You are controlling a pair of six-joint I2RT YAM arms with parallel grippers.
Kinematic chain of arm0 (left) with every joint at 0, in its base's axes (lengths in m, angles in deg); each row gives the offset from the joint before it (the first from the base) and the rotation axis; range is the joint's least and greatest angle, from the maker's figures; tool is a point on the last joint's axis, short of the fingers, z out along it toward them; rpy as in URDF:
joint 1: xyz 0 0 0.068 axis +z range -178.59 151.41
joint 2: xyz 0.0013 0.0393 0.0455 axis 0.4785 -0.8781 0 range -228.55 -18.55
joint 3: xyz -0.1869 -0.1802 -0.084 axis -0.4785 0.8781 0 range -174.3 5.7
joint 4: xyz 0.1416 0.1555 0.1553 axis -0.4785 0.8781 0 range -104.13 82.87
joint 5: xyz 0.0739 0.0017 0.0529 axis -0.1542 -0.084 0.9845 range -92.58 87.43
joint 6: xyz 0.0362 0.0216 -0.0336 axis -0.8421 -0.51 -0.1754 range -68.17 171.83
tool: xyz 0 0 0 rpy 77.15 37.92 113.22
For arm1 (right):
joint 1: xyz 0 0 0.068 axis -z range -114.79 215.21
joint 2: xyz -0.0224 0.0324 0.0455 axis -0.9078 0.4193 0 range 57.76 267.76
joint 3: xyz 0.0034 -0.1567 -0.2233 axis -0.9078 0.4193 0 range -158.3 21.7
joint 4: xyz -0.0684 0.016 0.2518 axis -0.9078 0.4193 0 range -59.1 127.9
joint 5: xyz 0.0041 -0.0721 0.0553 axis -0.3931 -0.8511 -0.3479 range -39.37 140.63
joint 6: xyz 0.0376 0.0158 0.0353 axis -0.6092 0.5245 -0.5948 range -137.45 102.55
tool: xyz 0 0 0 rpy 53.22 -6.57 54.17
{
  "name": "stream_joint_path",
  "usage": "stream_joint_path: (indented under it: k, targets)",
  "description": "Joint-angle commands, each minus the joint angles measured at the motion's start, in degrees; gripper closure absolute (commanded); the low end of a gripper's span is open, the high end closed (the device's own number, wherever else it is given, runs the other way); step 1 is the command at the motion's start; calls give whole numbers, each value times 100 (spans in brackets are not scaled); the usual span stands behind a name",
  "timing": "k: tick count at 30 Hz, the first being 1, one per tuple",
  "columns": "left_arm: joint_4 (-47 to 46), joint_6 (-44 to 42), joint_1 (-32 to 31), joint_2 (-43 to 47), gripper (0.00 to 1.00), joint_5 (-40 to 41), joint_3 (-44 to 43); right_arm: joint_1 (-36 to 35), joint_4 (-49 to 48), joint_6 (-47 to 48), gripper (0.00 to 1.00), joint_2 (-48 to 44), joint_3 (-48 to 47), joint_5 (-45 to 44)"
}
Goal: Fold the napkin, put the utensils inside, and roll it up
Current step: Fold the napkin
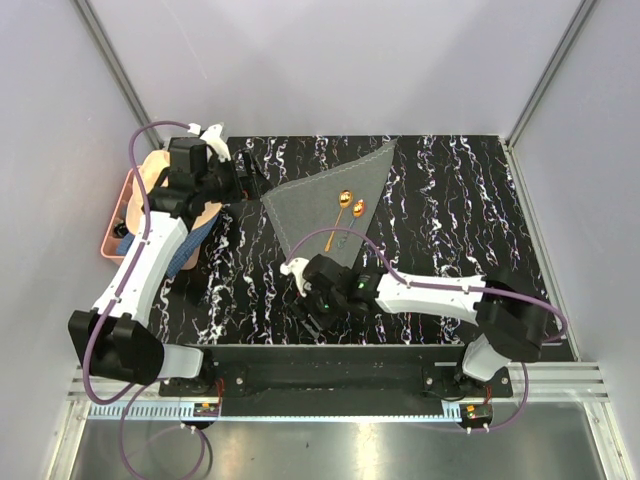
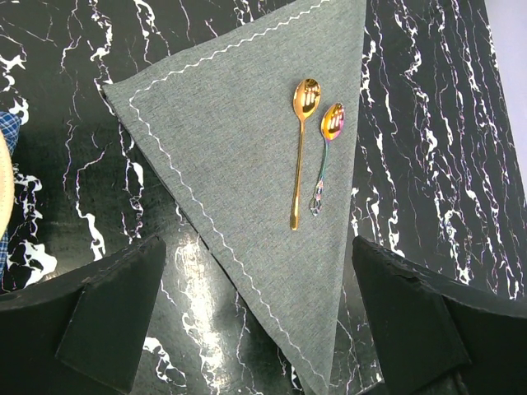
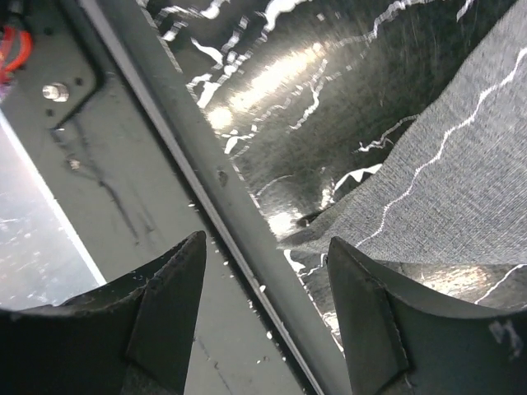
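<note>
The grey napkin lies folded into a triangle on the black marbled table, its near tip slightly lifted and creased. Two utensils rest side by side on it: a gold spoon and a smaller spoon with a thin dark shimmering handle, both seen from above too. My left gripper hovers open at the napkin's left corner, and between its fingers the cloth shows. My right gripper stands open over the table's front edge, just beside the napkin's near tip, holding nothing.
A pink basket at the far left holds a peach hat and a blue cloth. A metal rail runs along the table's near edge. Walls close in at left, right and back.
</note>
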Motion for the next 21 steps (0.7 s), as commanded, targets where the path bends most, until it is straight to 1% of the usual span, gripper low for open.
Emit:
stream_joint_path:
  k: [1, 6, 13, 18, 21]
  targets:
    - [-216, -83, -10, 209, 1, 97, 32, -79, -411, -221, 31, 183, 183, -241]
    - [-216, -74, -10, 244, 1, 97, 32, -80, -658, -283, 31, 499, 306, -171]
    - [-216, -92, -10, 297, 1, 106, 23, -79, -658, -335, 32, 737, 421, -179]
    - [-216, -74, -10, 306, 1, 80, 23, -141, -535, -335, 32, 650, 456, -284]
    - [-225, -66, -10, 306, 1, 88, 23, -298, -430, -292, 32, 422, 395, -538]
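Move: The napkin's near corner lies about 6 cm below the right hand, some 2 cm to its right and level with it fore and aft; the table's front edge runs about 2 cm behind that corner. On the napkin, the long spoon's middle lies about 32 cm ahead of this hand and 9 cm right, the small spoon's 30 cm ahead and 12 cm right. From the left hand the corner is some 27 cm back, 14 cm right and 24 cm below. Fingers stay open with nothing between them at first; the right hand sinks about 5 cm, almost straight down, onto the napkin's near corner until its fingertips straddle the tip of the cloth. The fingers tip some 5 degrees steeper on the way down, then the hand holds still there, not yet closing; firm contact with the cloth can't be seen. ##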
